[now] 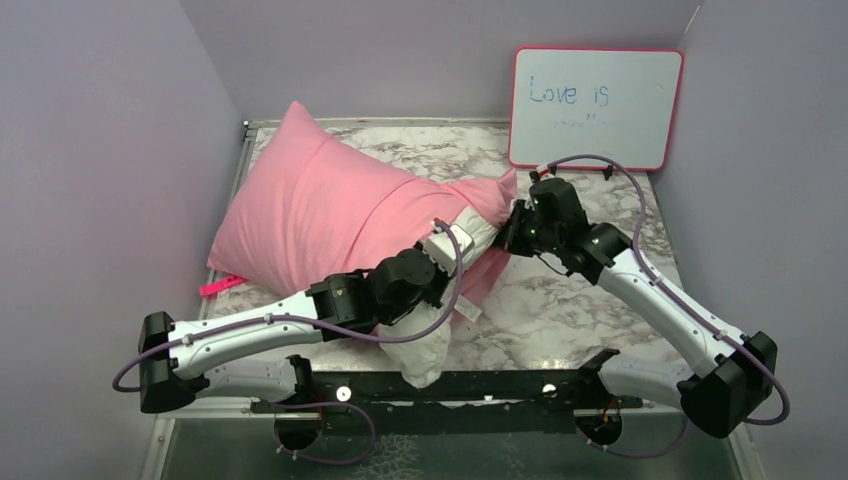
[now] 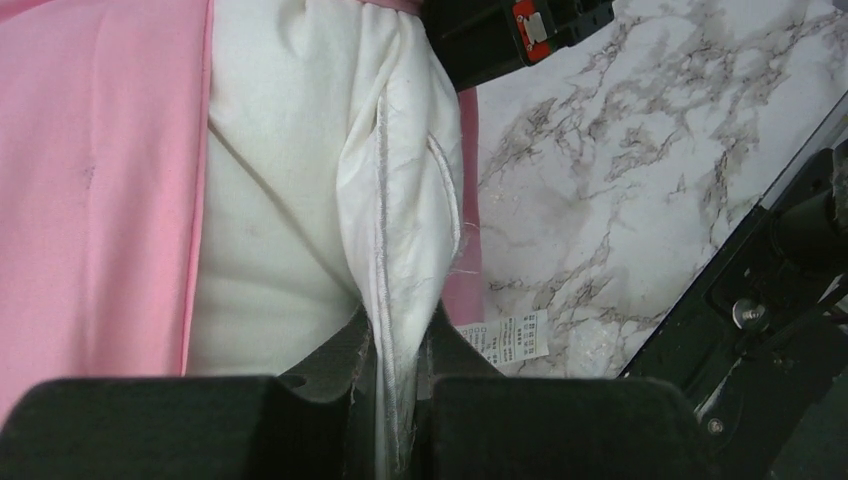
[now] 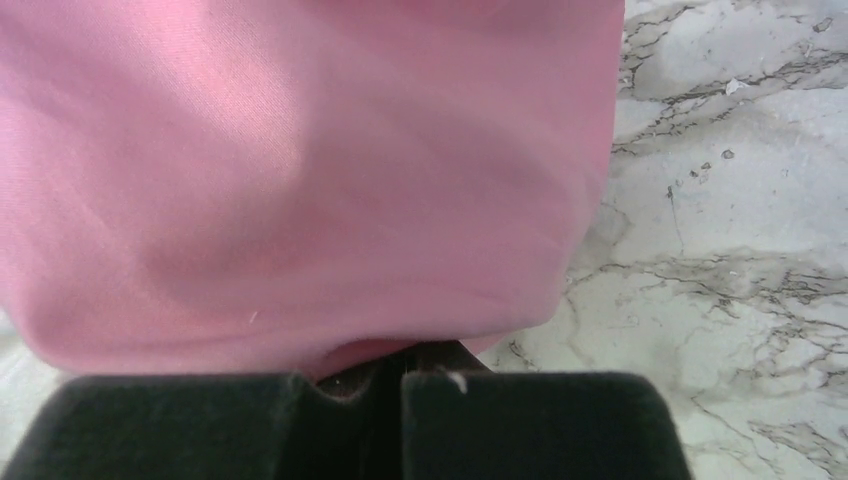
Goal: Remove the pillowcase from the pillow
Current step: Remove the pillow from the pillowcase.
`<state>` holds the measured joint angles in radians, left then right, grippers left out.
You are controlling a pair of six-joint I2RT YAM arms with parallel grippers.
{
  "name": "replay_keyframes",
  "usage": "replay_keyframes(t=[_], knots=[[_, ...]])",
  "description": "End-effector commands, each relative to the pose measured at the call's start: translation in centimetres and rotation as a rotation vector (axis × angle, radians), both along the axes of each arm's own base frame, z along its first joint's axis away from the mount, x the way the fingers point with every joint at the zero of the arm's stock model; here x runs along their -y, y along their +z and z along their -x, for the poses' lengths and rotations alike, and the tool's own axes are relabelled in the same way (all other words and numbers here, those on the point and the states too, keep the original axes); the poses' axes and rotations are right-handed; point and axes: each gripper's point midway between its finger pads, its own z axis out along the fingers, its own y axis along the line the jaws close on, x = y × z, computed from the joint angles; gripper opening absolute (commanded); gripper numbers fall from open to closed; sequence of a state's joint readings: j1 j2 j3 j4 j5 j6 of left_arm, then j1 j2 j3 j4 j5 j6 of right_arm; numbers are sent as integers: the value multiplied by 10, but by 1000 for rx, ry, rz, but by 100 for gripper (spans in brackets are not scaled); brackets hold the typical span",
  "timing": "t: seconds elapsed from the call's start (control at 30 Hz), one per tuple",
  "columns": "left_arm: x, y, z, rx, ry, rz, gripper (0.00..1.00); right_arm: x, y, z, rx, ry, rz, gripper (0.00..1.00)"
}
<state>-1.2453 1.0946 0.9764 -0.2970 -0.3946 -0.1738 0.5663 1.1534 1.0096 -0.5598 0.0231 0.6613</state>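
Observation:
The pink pillowcase [image 1: 320,215] covers most of the white pillow [image 1: 428,352], whose bare end sticks out toward the arm bases. My left gripper [image 1: 447,248] is shut on the pillow's seamed edge; in the left wrist view the white seam [image 2: 385,250] runs down between its jaws [image 2: 400,345], with the pillowcase [image 2: 90,180] to the left. My right gripper [image 1: 510,228] is at the pillowcase's open end on the right. In the right wrist view its jaws [image 3: 395,362] are shut and the pink fabric [image 3: 300,170] folds in over the tips.
A whiteboard [image 1: 597,107] leans on the back wall. The marble tabletop [image 1: 560,310] shows on the right. A small pink strip [image 1: 222,285] lies at the table's left edge. A white care label [image 2: 510,338] lies by the pillow. The black base rail [image 1: 450,385] runs along the near edge.

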Motion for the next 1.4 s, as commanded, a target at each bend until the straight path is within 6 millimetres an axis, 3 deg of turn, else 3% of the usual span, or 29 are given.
replay_keyframes(t=[0.0, 0.13, 0.33, 0.5, 0.73, 0.93, 1.0, 1.13, 1.3, 1.37], knots=[[-10, -13, 37, -90, -163, -106, 0, 69, 36, -53, 200, -299, 149, 1], [-6, -27, 42, -108, -220, -181, 0, 82, 48, -63, 209, -322, 174, 1], [-2, -39, 48, -148, -251, -204, 0, 121, 62, -80, 228, -393, 178, 1], [3, -48, 50, -162, -281, -249, 0, 115, 53, -87, 186, -338, 98, 1], [15, -43, 58, -159, -365, -244, 0, 113, 37, -97, 108, -279, 21, 0], [24, -39, 70, -152, -511, -307, 0, 117, 67, -115, 149, -211, -102, 1], [29, -40, 74, -169, -539, -305, 0, 115, 68, -119, 140, -193, -107, 1], [37, -39, 66, -152, -499, -278, 0, 103, 42, -108, 64, -146, -150, 1], [62, -10, 43, -78, -358, -68, 0, 99, -21, -82, -78, -93, -130, 3], [68, 0, 34, -42, -318, -9, 0, 94, -37, -70, -121, -53, -141, 8]])
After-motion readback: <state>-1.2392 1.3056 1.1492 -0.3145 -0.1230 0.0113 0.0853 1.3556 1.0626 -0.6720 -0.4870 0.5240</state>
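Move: Both hands already hold cloth: my left pinches the bare white pillow end, my right the pink pillowcase by its mouth. From my left hand, the bulk of the pillowcase lies about 20 cm left, 15 cm ahead and 10 cm lower, and the care tag some 4 cm right, a centimetre or two back and 12 cm below. From my right hand, the bunched white pillow lies about 6 cm left, 2 cm ahead, slightly lower. I haul both grips to the right together, over towards the bare table. My right hand drags the pillowcase edge about 7 cm right and up to 5 cm forward, tipping down some 15 degrees, then sinks roughly 4 cm and eases back a little. My left keeps its pinch on the pillow, going about 6 cm right and slightly back, turning clockwise nearly 20 degrees. ##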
